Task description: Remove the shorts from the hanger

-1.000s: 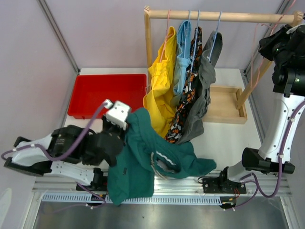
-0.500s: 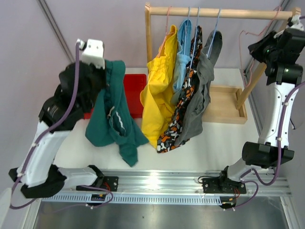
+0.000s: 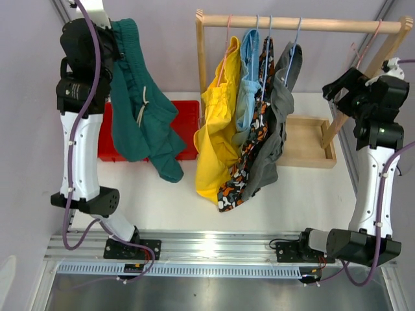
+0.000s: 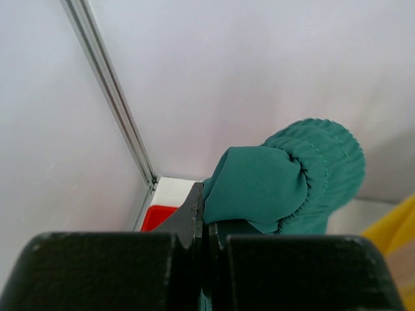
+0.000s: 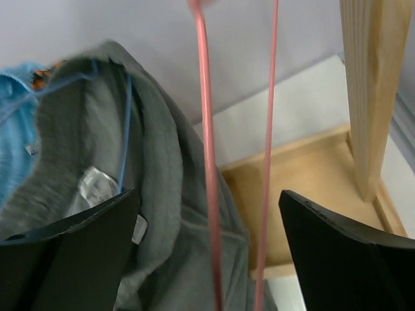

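The dark teal shorts (image 3: 139, 110) dangle from my left gripper (image 4: 206, 207), which is raised high at the far left and shut on their bunched waistband (image 4: 285, 172). Yellow (image 3: 217, 123), light blue (image 3: 248, 78), camouflage (image 3: 259, 123) and grey shorts (image 3: 275, 129) hang on hangers from the wooden rail (image 3: 305, 23). My right gripper (image 5: 207, 193) stands open beside the rail's right end. The two wires of a bare pink hanger (image 5: 206, 129) run between its fingers without touching them. The grey shorts (image 5: 162, 194) on a blue hanger (image 5: 123, 142) lie just behind.
A red tray (image 3: 185, 123) sits on the table behind the hanging teal shorts. A shallow wooden tray (image 3: 311, 139) lies under the rail's right half. The rack's slanted wooden post (image 5: 369, 84) stands right of my right gripper. Walls close in on both sides.
My left arm has swung the teal shorts from the table's front up high to the far left. My right gripper has opened and dropped lower, with the pink hanger loose between its fingers.
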`<state>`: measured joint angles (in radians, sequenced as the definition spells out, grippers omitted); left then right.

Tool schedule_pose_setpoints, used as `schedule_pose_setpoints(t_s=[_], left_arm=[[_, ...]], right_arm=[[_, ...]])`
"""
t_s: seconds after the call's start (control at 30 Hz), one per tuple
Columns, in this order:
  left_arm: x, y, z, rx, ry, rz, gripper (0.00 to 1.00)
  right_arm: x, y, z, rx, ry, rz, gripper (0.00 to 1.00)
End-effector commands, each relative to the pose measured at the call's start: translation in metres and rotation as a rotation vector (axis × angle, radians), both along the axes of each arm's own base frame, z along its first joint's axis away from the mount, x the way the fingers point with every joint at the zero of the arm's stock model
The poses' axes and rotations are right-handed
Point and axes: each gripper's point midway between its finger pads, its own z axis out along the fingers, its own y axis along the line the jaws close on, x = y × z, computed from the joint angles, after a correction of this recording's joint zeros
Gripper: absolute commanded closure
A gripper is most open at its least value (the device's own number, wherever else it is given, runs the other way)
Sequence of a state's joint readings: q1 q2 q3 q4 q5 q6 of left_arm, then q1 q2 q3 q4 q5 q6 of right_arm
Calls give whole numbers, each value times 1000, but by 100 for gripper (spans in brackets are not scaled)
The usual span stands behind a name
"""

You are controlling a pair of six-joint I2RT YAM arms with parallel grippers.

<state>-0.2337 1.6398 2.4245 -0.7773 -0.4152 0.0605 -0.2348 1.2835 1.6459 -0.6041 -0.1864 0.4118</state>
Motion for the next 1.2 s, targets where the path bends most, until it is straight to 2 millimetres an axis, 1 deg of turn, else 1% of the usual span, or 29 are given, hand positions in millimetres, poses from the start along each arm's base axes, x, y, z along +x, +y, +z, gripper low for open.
schedule_pose_setpoints(t_s=[0.0,0.03,0.1,0.13,0.17,0.27,0.33,0.37,0.4,0.43,0.47,0.53,0.57,0.6,0.67,0.7,0.77,0.8,0.83,0.87,0.9,0.93,0.97,1.0,1.03,1.07,1.1,1.13,1.17], left_arm=[[21,17,22,-92,-109,6,100],[38,19,1,-87,-58,16,100],[54,25,-19,-93,-17,39,100],[72,25,-52,-92,59,52,100],[79,27,-65,-103,86,66,100],[101,29,-137,-96,233,109,99],[109,29,-151,-103,241,112,94],[114,29,-175,-107,289,118,87],[115,32,-187,-111,320,131,73],[116,33,-196,-117,346,138,25],[115,37,-206,-138,385,166,3],[110,38,-208,-159,407,180,1],[106,37,-209,-169,417,187,1],[93,36,-192,-181,389,179,1],[75,31,-183,-180,366,154,1],[55,24,-178,-181,341,125,1],[36,11,-158,-191,282,54,1],[27,-1,-184,-188,341,-3,1],[5,-5,-161,-191,282,-37,1],[-6,-10,-160,-191,275,-58,1],[-16,-26,-174,-176,303,-105,1],[-37,-31,-178,-166,296,-132,1],[-48,-45,-195,-153,323,-176,1],[-58,-52,-199,-150,324,-212,1],[-75,-55,-206,-160,317,-239,1],[-86,-64,-224,-158,344,-276,1],[-94,-67,-226,-164,338,-300,1],[-103,-69,-257,-158,391,-306,1],[-114,-67,-251,-166,358,-318,1]], right_arm=[[-17,4,-17,-12,45,8,1],[-24,4,-20,-18,50,4,0],[-30,5,-22,-24,55,3,1],[-34,3,-24,-30,65,-9,1],[-40,3,-19,-37,53,-18,1],[-59,-2,-4,-52,25,-70,1],[-72,-4,8,-50,-4,-106,1],[-78,-3,17,-47,-31,-111,1],[-89,1,30,-47,-71,-108,1],[-95,6,37,-40,-93,-93,1],[-103,11,52,-33,-134,-83,1],[-118,27,76,-33,-211,-14,1],[-123,35,88,-37,-254,26,1],[-134,56,111,-49,-338,132,1],[-141,76,129,-44,-405,233,1],[-147,89,144,-31,-454,302,0],[-142,97,155,12,-481,349,0],[-141,102,158,24,-488,379,0],[-137,104,158,35,-491,394,1],[-127,105,156,56,-480,402,1],[-120,110,158,66,-487,425,1],[-114,113,158,68,-485,432,2],[-96,116,151,73,-453,436,3],[-87,127,148,41,-444,446,4],[-85,137,156,21,-457,458,5],[-61,145,136,7,-371,456,6],[-50,154,131,-13,-344,435,6],[-41,154,129,-46,-330,416,6],[-25,154,121,-54,-299,395,6]])
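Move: High over the red bin, the left hand holds the green shorts; the bin's middle is about 8 cm farther out, straight ahead and roughly 50 cm below, and the yellow shorts hang some 27 cm to its right, 2 cm farther out and 20 cm lower. For the open right hand, the grey shorts' hanger is about 6 cm ahead, 12 cm left and 15 cm up, the patterned shorts' hanger 8 cm left of that one. The empty pink hanger is 4 cm ahead, 3 cm right and 10 cm up. Lowering the green shorts some 25 cm and about 12 cm forward, the left hand tips about 30 degrees down, opens and lets go of them over the red bin, then draws back about 20 cm and slightly right. The right hand, staying open, backs off the pink hanger with a small dip, rises, then swings left and forward towards the grey shorts' hanger, turning nearly 30 degrees counter-clockwise, fingers tilted up. ##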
